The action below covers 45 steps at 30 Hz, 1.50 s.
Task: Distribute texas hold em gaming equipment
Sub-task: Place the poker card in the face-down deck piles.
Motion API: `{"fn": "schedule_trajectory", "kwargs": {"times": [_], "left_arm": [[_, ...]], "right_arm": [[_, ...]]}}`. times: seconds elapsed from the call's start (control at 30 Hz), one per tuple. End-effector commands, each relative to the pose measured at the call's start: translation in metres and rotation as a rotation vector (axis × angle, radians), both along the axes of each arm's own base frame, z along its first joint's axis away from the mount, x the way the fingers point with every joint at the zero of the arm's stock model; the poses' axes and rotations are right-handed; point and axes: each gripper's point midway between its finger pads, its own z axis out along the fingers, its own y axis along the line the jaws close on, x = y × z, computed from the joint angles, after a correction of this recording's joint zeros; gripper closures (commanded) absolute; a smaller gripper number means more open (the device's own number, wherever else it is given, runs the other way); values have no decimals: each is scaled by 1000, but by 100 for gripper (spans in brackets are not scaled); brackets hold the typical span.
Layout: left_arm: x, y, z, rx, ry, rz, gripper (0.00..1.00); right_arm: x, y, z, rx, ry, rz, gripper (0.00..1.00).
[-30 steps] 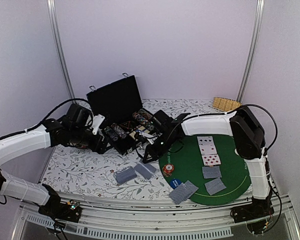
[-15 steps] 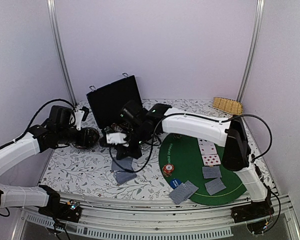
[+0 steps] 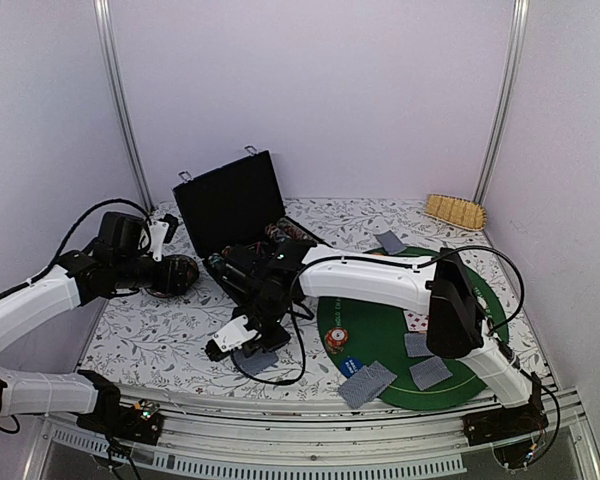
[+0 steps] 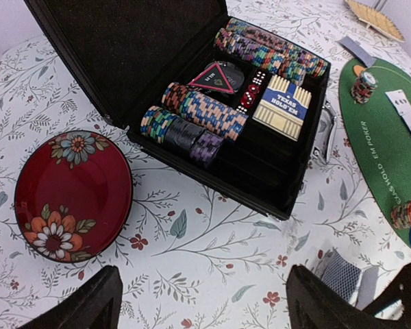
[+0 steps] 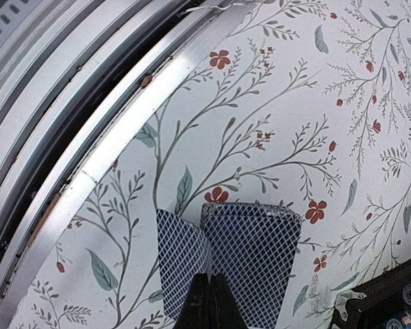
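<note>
Grey-blue-backed cards [image 5: 253, 253] lie in a small pack on the flowered cloth near the front edge, also seen from above as the cards [image 3: 262, 362]. My right gripper [image 5: 212, 305] is shut on the edge of one tilted card [image 5: 181, 264] beside the pack; from above the right gripper [image 3: 244, 345] reaches far left. My left gripper [image 4: 202, 308] stands open over bare cloth, in front of the red dish [image 4: 72, 195] and the black case [image 4: 157, 48]. Striped chips [image 4: 198, 110] fill part of the case. Chips [image 3: 336, 340], a blue button [image 3: 350, 365] and cards [image 3: 367, 383] lie on the green mat [image 3: 380, 310].
The case also holds a card box [image 4: 284, 103] and red dice [image 4: 252, 89]. A chip stack [image 4: 362, 86] stands on the mat's far side. A wicker tray [image 3: 455, 208] sits at the back right. The metal table rail [image 5: 89, 157] runs close to the cards.
My right arm swung from the case leftward and down to the cards by the front edge. My left arm drew back left a second ago, then stayed still.
</note>
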Motion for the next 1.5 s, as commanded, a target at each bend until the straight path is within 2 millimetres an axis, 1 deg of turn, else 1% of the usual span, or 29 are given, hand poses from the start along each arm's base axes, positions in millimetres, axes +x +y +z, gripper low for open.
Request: {"fn": "schedule_trajectory", "kwargs": {"times": [0.0,0.13,0.2,0.23,0.33,0.37,0.4,0.5,0.67,0.83,1.03,1.2,1.23,1.27,1.3,1.37,1.47], "left_arm": [[3,3,2,-9,-20,3,15],[3,2,1,-10,-16,-2,15],[3,1,0,-12,-14,-5,15],[2,1,1,-14,-15,-6,15],[3,2,1,-11,-19,-2,15],[2,2,1,-12,-20,-2,15],[2,2,2,-12,-21,-2,15],[2,2,3,-14,-26,-1,15],[2,2,3,-15,-25,-3,14],[2,1,3,-17,-26,-5,14],[1,1,3,-18,-26,-9,14],[1,1,4,-20,-28,-8,14],[1,1,4,-20,-28,-9,14],[1,1,4,-19,-28,-9,14],[1,1,4,-19,-27,-9,14],[1,1,4,-20,-29,-9,14],[1,1,4,-19,-29,-8,14]], "right_arm": [[-15,-10,30,-3,-1,81,98],[-9,1,62,87,-54,72,98],[-6,10,89,176,-84,72,98],[-5,14,92,193,-91,70,98],[7,21,82,194,-140,47,98],[12,22,65,161,-153,38,98],[17,21,54,135,-172,29,98],[21,18,38,93,-176,25,98],[24,21,27,89,-166,16,98],[23,25,12,81,-144,10,98],[19,26,4,78,-115,20,99],[22,26,-6,65,-118,3,98],[24,27,-6,67,-129,-5,97],[26,28,-6,70,-136,-19,92],[29,30,-5,77,-147,-29,86],[33,33,-1,93,-162,-47,69],[38,39,11,132,-187,-74,53]]}}
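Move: The face-down deck pile lies about 3 cm to the right hand's left and 1 cm ahead of it, some 2 cm below; this hand holds the card beside the pile. The open case is roughly 24 cm straight ahead of this hand, the red chip stack some 17 cm to its right and 5 cm ahead. From the left hand, the deck pile lies about 12 cm back, 15 cm to the right and 11 cm below. Lift the right gripper about 5.5 cm with the card still pinched, shifting some 3 cm forward and left across the face-down deck pile, the wrist tilting back a little. Then lower it about 5 cm to lay the card on the pile, pause briefly, and open the fingers about a third of the way to let it go. ##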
